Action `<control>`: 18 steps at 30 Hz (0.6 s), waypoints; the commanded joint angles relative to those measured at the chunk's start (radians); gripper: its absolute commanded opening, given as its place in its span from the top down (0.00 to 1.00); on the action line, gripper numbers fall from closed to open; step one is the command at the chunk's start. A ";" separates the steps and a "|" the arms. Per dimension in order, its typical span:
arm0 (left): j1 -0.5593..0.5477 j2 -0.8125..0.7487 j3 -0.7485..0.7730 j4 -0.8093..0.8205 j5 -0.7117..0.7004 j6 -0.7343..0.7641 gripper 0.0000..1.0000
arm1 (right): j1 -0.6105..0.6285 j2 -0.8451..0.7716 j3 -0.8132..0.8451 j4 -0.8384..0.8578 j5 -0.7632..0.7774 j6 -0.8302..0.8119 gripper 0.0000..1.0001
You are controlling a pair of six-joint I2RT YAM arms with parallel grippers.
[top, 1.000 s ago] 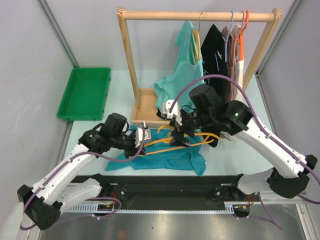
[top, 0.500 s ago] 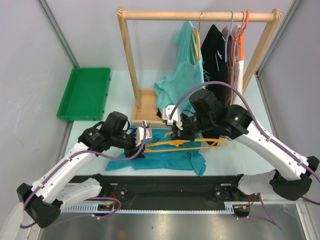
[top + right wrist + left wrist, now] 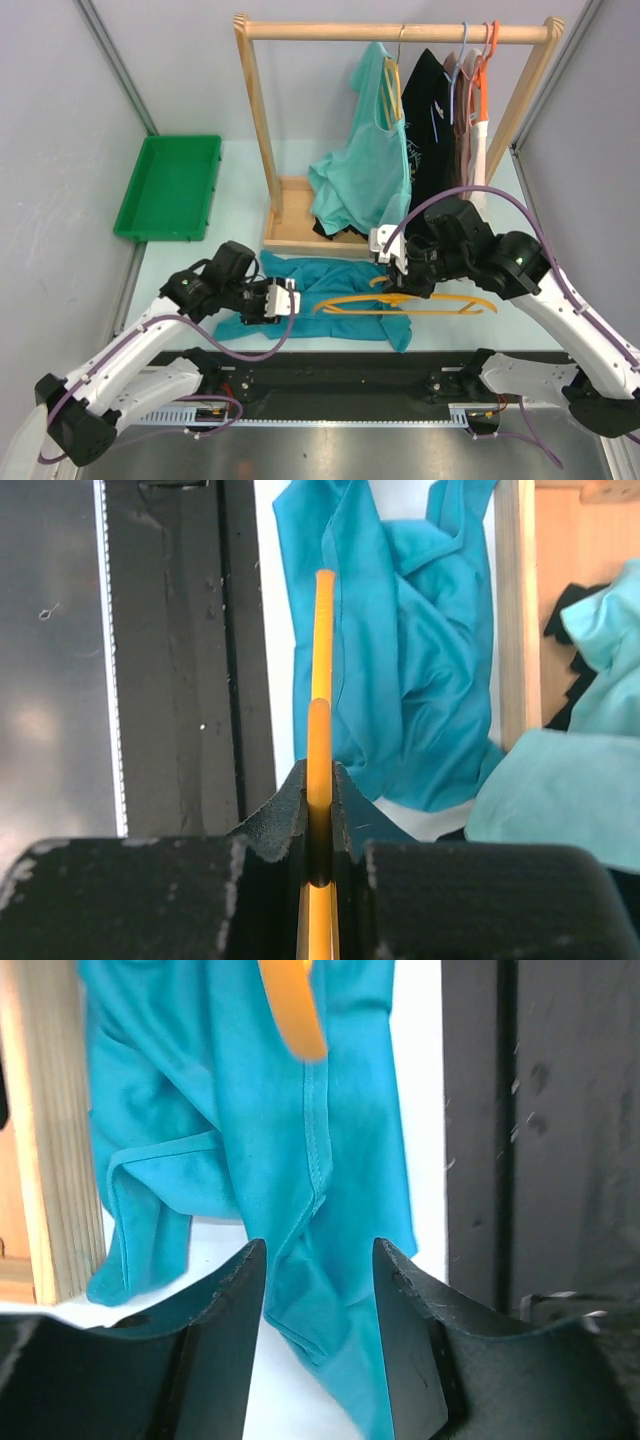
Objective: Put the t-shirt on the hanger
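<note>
The teal-blue t-shirt lies crumpled on the table in front of the rack. My right gripper is shut on the yellow-orange hanger, which it holds level over the shirt's right part. In the right wrist view the hanger runs straight out from between the shut fingers, with the t-shirt below. My left gripper stands open at the shirt's left side. In the left wrist view a fold of the t-shirt lies between its spread fingers, and the hanger's tip shows above.
A wooden rack stands at the back with a mint-green shirt, a black shirt and other hangers on it. Its wooden base borders the t-shirt. A green tray is at the far left. A black rail lines the near edge.
My right gripper has shut on the hanger and carried it to the right. My left gripper has opened and moved down a little.
</note>
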State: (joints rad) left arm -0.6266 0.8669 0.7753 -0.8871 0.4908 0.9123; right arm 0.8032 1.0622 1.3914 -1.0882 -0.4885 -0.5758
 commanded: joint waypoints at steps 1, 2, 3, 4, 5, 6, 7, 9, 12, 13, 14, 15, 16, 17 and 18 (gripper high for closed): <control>-0.007 0.078 -0.042 0.071 -0.035 0.245 0.48 | -0.006 -0.047 -0.018 -0.048 -0.039 -0.024 1.00; -0.010 0.093 -0.053 0.082 -0.037 0.263 0.47 | -0.007 -0.051 -0.025 -0.050 -0.039 -0.027 1.00; -0.015 0.127 -0.057 0.095 -0.037 0.279 0.47 | -0.007 -0.057 -0.029 -0.050 -0.039 -0.029 1.00; -0.016 0.142 -0.060 0.105 -0.041 0.301 0.47 | -0.007 -0.056 -0.032 -0.050 -0.042 -0.029 1.00; -0.019 0.158 -0.068 0.115 -0.047 0.306 0.46 | -0.007 -0.054 -0.035 -0.050 -0.048 -0.029 1.00; -0.027 0.173 -0.071 0.140 -0.055 0.307 0.46 | -0.007 -0.048 -0.035 -0.052 -0.064 -0.027 1.00; -0.028 0.207 -0.074 0.155 -0.073 0.303 0.45 | -0.001 -0.044 -0.037 -0.052 -0.070 -0.027 1.00; -0.033 0.244 -0.077 0.190 -0.093 0.289 0.46 | 0.010 -0.031 -0.045 -0.044 -0.088 -0.021 1.00; -0.033 0.313 -0.061 0.207 -0.113 0.261 0.55 | 0.047 -0.018 -0.072 -0.015 -0.065 -0.015 1.00; -0.033 0.331 -0.056 0.223 -0.119 0.222 0.61 | 0.069 -0.007 -0.078 -0.010 -0.049 -0.025 1.00; -0.030 0.337 -0.047 0.237 -0.130 0.202 0.73 | 0.083 0.001 -0.086 0.000 0.029 -0.036 1.00; -0.012 0.342 -0.038 0.250 -0.126 0.180 0.78 | 0.094 0.005 -0.109 0.045 0.084 -0.042 1.00; 0.005 0.345 -0.013 0.251 -0.112 0.145 0.83 | 0.099 0.018 -0.121 0.066 0.140 -0.056 1.00; 0.025 0.356 0.004 0.247 -0.069 0.126 0.92 | 0.100 0.024 -0.133 0.091 0.247 -0.067 1.00; 0.071 0.362 0.025 0.237 -0.048 0.108 0.96 | 0.100 0.027 -0.141 0.143 0.290 -0.071 1.00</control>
State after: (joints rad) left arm -0.6361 1.2182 0.7113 -0.6941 0.3744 1.1061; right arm 0.8913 1.0679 1.2831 -1.0935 -0.4465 -0.6083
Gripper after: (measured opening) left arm 0.114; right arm 0.082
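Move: The T-shirt's seamed edge, near the left end of the flat shirt, lies about 4 cm ahead of the open left gripper, level with it sideways and some 9 cm below. From that gripper, the hanger's left tip is roughly 12 cm to the right, 3 cm ahead and 8 cm higher; the rack's near wooden rail is about 22 cm ahead and 18 cm right. From the hanger-holding right gripper, the seamed edge is some 32 cm left, 5 cm ahead and 24 cm down. Bring the left gripper down about 8 cm onto the T-shirt, easing some 4 cm forward and tilting slightly as it sinks, then shut the half-open fingers to pinch the shirt's seamed edge. Meanwhile keep the hanger gripped in the right hand and lower it about 4 cm over the shirt, drawing back a little first. ##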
